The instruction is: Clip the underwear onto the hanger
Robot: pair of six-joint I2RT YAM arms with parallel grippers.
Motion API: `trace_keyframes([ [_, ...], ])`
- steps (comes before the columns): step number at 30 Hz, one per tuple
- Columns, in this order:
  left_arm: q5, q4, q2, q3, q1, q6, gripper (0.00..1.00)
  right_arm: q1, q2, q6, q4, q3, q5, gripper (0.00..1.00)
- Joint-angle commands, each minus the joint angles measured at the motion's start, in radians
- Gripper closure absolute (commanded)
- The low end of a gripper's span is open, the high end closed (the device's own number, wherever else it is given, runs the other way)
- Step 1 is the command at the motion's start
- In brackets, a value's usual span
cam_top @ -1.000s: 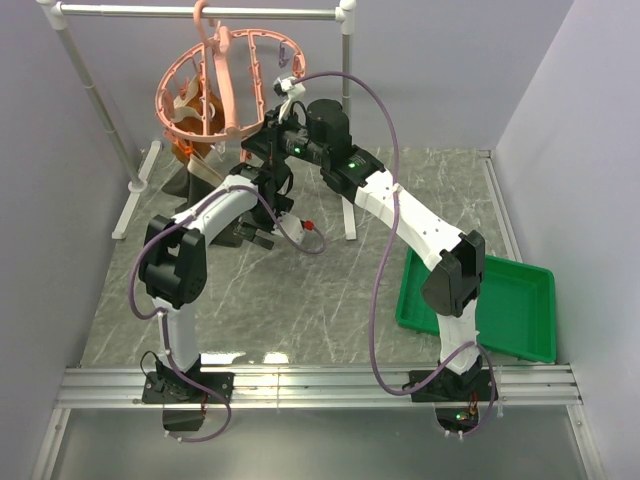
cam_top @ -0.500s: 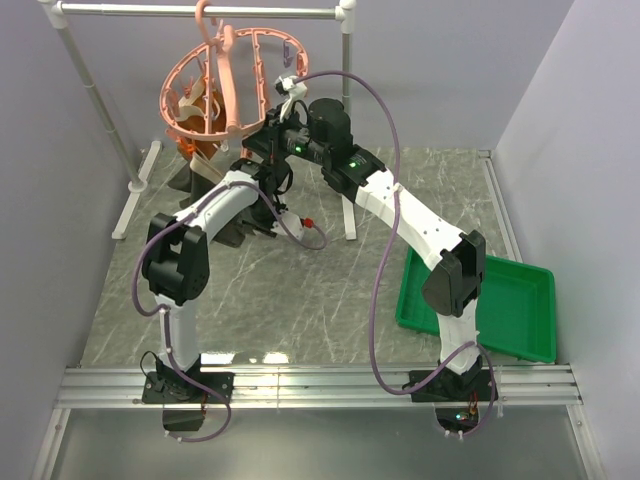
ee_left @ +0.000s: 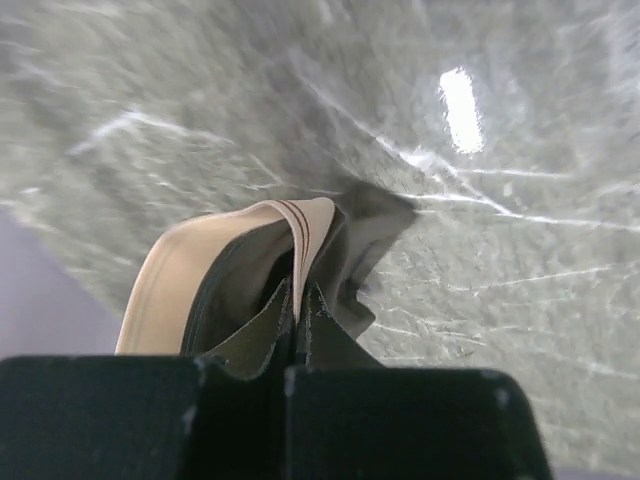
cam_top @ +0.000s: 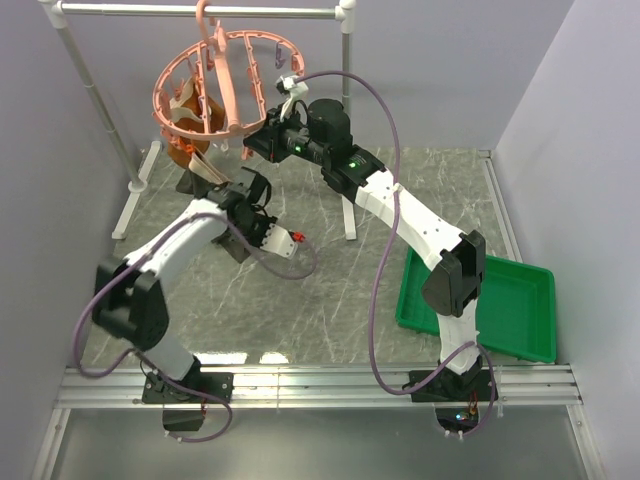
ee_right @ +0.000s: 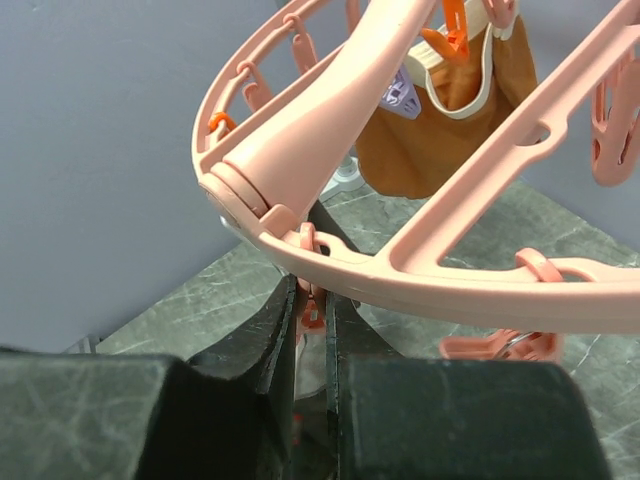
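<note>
The underwear, dark olive cloth with a tan waistband, hangs from my left gripper, which is shut on the waistband's edge just above the marble floor. From above, the underwear shows below the hanger's near left side, with the left gripper beside it. The hanger, a salmon-pink ring with cross bars, hangs tilted from the rack. My right gripper is shut on a small pink clip under the hanger's rim. In the top view the right gripper sits at the ring's near right edge.
An orange-brown garment is clipped to the hanger's far side. The white pipe rack stands at the back, with its posts and feet either side. A green tray lies at the right. Purple cables loop over both arms.
My left gripper has shut on the underwear's waistband, and the left arm's elbow has swung out to the left and lower. The hanger has rocked slightly. The right gripper has kept its place.
</note>
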Motion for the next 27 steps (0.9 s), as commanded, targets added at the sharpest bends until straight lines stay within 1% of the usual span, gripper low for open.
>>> trace_keyframes([
  [1, 0.157, 0.155, -0.143, -0.099, 0.003, 0.016, 1.00, -0.009, -0.045, 0.014, 0.027, 0.025, 0.025, 1.00],
  [4, 0.226, 0.224, -0.207, -0.146, 0.014, -0.058, 1.00, -0.016, -0.042, 0.023, 0.025, 0.030, 0.026, 1.00],
  [5, 0.246, 0.239, -0.221, -0.154, 0.020, -0.108, 1.00, -0.017, -0.040, 0.024, 0.027, 0.031, 0.025, 1.00],
  [9, 0.310, 0.330, -0.282, -0.199, 0.052, -0.225, 1.00, -0.023, -0.043, 0.035, 0.027, 0.030, 0.013, 1.00],
  [13, 0.407, 0.377, -0.327, -0.207, 0.132, -0.310, 1.00, -0.028, -0.049, 0.043, 0.031, 0.018, -0.004, 1.00],
  [16, 0.487, 0.354, -0.329, -0.173, 0.187, -0.343, 1.00, -0.034, -0.054, 0.046, 0.037, 0.007, -0.015, 1.00],
  [18, 0.536, 0.295, -0.310, -0.142, 0.210, -0.351, 1.00, -0.037, -0.057, 0.048, 0.039, -0.001, -0.026, 1.00],
  [21, 0.574, 0.197, -0.289, -0.079, 0.239, -0.330, 1.00, -0.042, -0.066, 0.052, 0.053, -0.019, -0.032, 1.00],
  [27, 0.625, 0.146, -0.267, -0.010, 0.282, -0.374, 1.00, -0.051, -0.074, 0.064, 0.066, -0.038, -0.046, 1.00],
])
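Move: The open clip pinched in the right fingers at the hanger's rim is about 7 cm ahead of the left hand, 8 cm to its right and 25 cm above. The underwear's already clipped waistband end is some 6 cm ahead of the left hand, 6 cm to its left and 22 cm up; the brown garment hangs about 14 cm ahead, 6 cm left and 22 cm up. From the right hand, the gripped waistband end is roughly 7 cm back, 8 cm left and 25 cm below. Keep the left fingers shut on the underwear's waistband and raise it about 10 cm towards the clip at the rim, swinging a couple of centimetres back and right at first, then returning. Meanwhile tip the wrist some 40 degrees so the downward fingers swing out to the right. With the right hand, keep pinching the clip and ease it slightly forward and right. ##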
